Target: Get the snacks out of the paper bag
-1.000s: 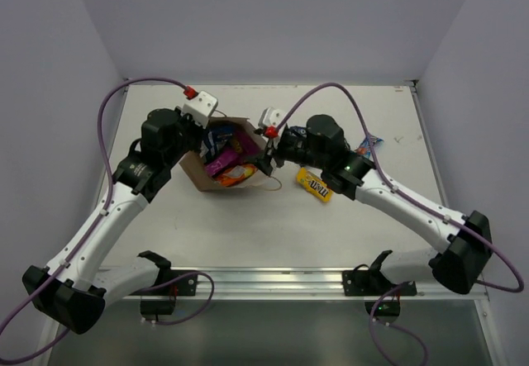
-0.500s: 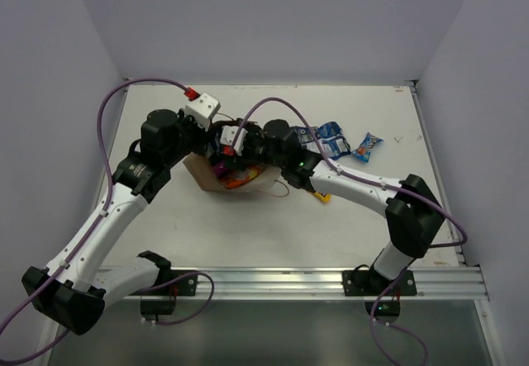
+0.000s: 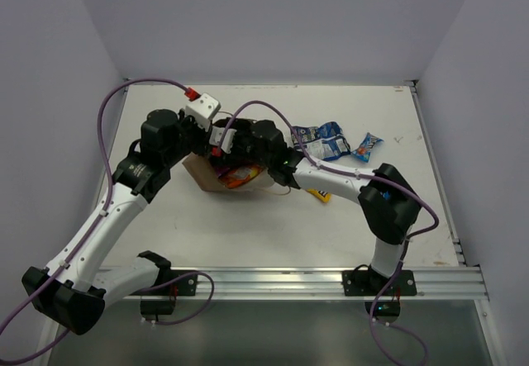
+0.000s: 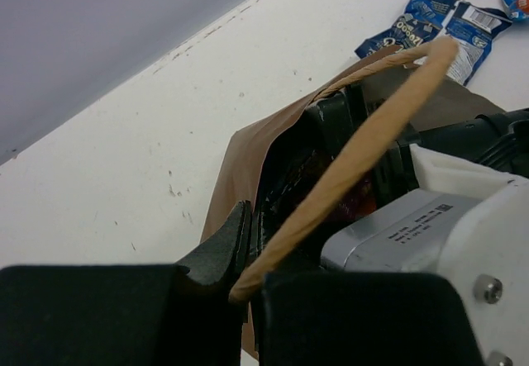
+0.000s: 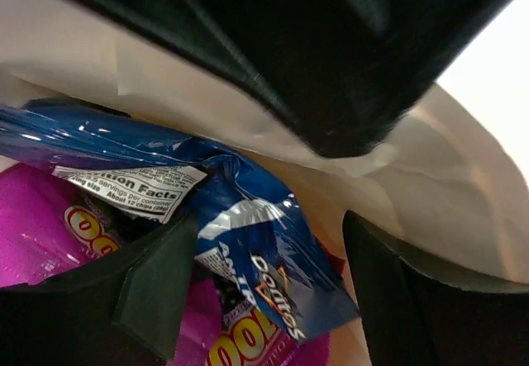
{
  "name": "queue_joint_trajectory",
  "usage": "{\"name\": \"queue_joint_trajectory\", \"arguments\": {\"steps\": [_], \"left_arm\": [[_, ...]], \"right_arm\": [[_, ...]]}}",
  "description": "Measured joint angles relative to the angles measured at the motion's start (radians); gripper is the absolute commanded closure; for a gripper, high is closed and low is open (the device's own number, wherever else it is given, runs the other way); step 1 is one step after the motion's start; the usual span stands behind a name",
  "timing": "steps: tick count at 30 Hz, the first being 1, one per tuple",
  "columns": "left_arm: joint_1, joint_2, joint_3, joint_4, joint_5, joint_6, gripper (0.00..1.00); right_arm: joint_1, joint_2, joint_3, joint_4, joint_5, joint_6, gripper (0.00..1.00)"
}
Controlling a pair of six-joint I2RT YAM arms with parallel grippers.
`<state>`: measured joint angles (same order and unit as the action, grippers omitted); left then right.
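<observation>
The brown paper bag stands upright at the table's middle, mouth open upward. My left gripper is shut on the bag's twisted paper handle at its upper rim. My right gripper is pushed into the mouth, open, its fingers on either side of a blue chip bag that lies on a magenta pouch. An orange packet shows in the mouth. Outside lie a blue-white packet, a small blue wrapper and a yellow bar.
The right arm stretches across the table over the yellow bar. In the left wrist view the right wrist's camera housing fills the bag's mouth. The bag's inner wall lies close behind the right fingers. White walls close in the table.
My right arm has swung left from the bag's right edge into its mouth, uncovering the blue-white packet on the table. The left gripper has kept its hold and place.
</observation>
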<state>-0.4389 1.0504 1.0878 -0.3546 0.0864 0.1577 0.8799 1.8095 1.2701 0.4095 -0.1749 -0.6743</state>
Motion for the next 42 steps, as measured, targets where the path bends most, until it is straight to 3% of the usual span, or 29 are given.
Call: {"name": "queue_joint_trajectory", "arguments": {"steps": [1,3,4,5,7,8,11,19,31,37,42], "left_arm": [[0.0,0.0,0.0,0.0,0.0,0.0,1.0],[0.003,0.0,0.0,0.0,-0.003,0.0,1.0],[0.005,0.0,0.0,0.0,-0.005,0.0,1.0],[0.006,-0.001,0.0,0.0,-0.004,0.0,1.0],[0.005,-0.002,0.0,0.0,-0.004,0.0,1.0],[0.005,-0.003,0.0,0.0,-0.004,0.0,1.0],[0.005,-0.004,-0.001,0.0,-0.007,0.0,1.0],[0.002,-0.009,-0.006,0.005,-0.05,0.0,1.0],[-0.001,-0.005,-0.006,0.015,-0.217,0.002,1.0],[-0.001,-0.007,-0.006,0.016,-0.256,0.003,1.0],[-0.001,-0.027,-0.022,0.014,-0.297,0.003,1.0]], "right_arm": [[0.0,0.013,0.009,-0.002,-0.001,0.0,0.29],[0.0,0.03,0.019,-0.002,-0.003,-0.001,0.44],[0.0,0.036,0.023,-0.003,-0.004,-0.001,0.52],[-0.001,0.04,0.025,-0.006,-0.003,0.001,0.67],[-0.004,0.04,0.025,-0.008,-0.003,0.006,0.79],[-0.004,0.04,0.025,-0.008,-0.003,0.01,0.9],[-0.003,0.032,0.019,-0.018,-0.006,0.024,1.0],[-0.003,-0.137,-0.056,-0.105,-0.034,0.055,1.0],[-0.003,-0.568,-0.073,-0.266,-0.066,0.11,1.0],[-0.02,-0.757,-0.089,-0.358,0.052,0.161,1.0],[-0.145,-0.836,-0.09,-0.41,0.166,0.251,1.0]]}}
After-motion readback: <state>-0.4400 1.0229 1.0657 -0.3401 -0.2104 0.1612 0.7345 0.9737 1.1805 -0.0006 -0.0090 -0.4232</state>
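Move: The right gripper is already open inside the paper bag. The blue Doritos pack lies some 2 cm ahead of it, 1 cm to the left and 4 cm below. Of the neighbours, the purple packs lie about 4 cm back, 4 cm right and 8 cm below, and the orange pack roughly 9 cm back, 5 cm right and 10 cm below. From the left gripper at the bag's rim, the Doritos pack is about 4 cm ahead, 3 cm right and 10 cm below. Nudge the right gripper about 1 cm down into the Doritos pack and shut the fingers to pinch it. Lift it some 24 cm, drawing back and right out of the paper bag, then swing on right with the fingers tipping up about 20 degrees. Keep the left gripper shut on the rim and ease it about 5 cm left, turning counter-clockwise. ##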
